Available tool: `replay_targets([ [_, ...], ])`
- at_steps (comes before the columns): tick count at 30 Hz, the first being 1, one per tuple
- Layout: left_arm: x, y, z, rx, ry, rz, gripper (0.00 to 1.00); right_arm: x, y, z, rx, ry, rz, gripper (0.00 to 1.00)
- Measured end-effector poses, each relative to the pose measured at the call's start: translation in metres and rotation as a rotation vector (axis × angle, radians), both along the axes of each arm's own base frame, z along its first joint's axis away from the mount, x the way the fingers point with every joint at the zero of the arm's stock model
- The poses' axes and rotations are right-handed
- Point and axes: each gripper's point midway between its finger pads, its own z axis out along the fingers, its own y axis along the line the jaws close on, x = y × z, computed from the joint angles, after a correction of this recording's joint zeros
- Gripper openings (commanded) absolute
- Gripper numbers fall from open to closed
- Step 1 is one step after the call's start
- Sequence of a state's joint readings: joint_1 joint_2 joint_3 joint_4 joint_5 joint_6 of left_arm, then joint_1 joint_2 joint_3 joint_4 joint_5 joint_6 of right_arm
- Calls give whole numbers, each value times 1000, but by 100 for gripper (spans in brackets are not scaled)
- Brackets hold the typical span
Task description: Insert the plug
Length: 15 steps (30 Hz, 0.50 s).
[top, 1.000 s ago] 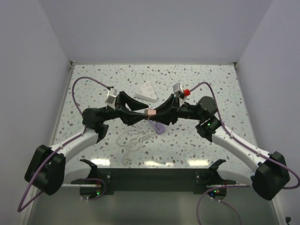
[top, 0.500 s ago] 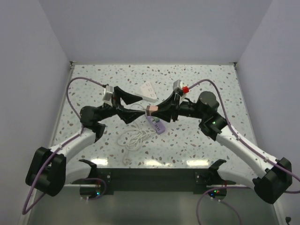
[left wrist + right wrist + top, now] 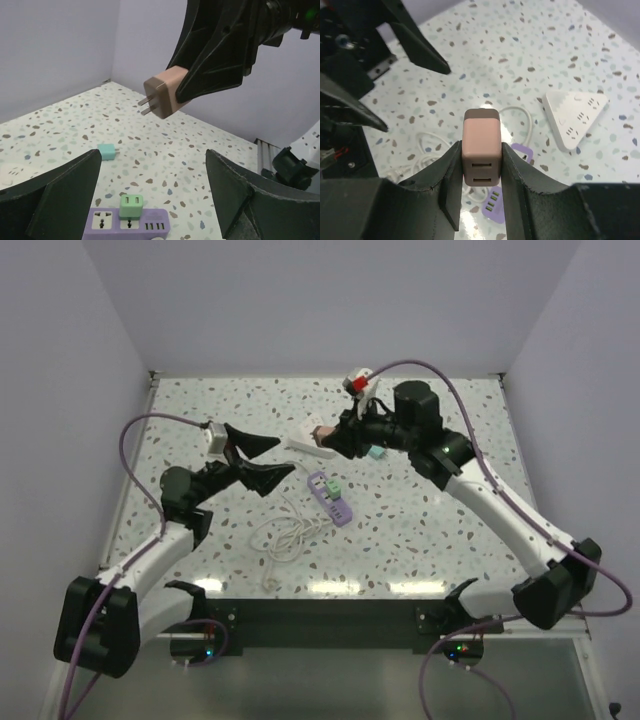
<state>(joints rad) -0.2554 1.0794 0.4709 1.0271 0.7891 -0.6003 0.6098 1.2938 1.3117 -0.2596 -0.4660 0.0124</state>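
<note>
My right gripper (image 3: 325,432) is shut on a pink plug (image 3: 481,147) and holds it in the air, behind and above the purple power strip (image 3: 332,500). In the left wrist view the pink plug (image 3: 165,92) has its prongs pointing left. A green plug (image 3: 131,206) sits in the purple strip (image 3: 150,226). My left gripper (image 3: 268,462) is open and empty, left of the strip, with both fingers (image 3: 65,195) wide apart. The strip (image 3: 492,206) lies below the held plug.
A teal plug (image 3: 375,453) lies loose on the table, also in the left wrist view (image 3: 106,151). A white triangular power strip (image 3: 310,445) lies at the back centre, also in the right wrist view (image 3: 575,112). A white coiled cable (image 3: 285,532) lies near the front.
The two grippers were together at the pink plug. The left gripper opened and drew back to the left. The right gripper moved to the back with the plug.
</note>
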Motion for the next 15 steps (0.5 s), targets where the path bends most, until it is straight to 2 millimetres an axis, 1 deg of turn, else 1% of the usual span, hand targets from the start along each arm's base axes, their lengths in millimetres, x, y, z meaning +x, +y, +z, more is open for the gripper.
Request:
replay_targets([
  [3,14,9,-8,23,23,93,91,29,6,-35,-121,93,-53,0],
  [6,28,19,-20,51,63,188,92,53,10,-72,-236,183,-93,0],
  [10,45,32,-39,91,125,297,93,73,11,-116,-378,285,-130,0],
  [15,58,40,-56,128,179,367,93,98,14,-157,-517,363,-156,0],
])
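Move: The free outlet on the purple power strip lies about 12 cm ahead of the right hand, 2 cm left and some 30 cm below. The seated green plug is about 9 cm ahead and 2 cm right, the white block roughly 27 cm ahead and 3 cm left, both also far below. From the left hand the outlet is about 14 cm ahead, 8 cm right and 27 cm below. Right hand sinks 16 cm, forward 10, tipping its pink plug towards the outlet; open left drifts forward, down, left. ##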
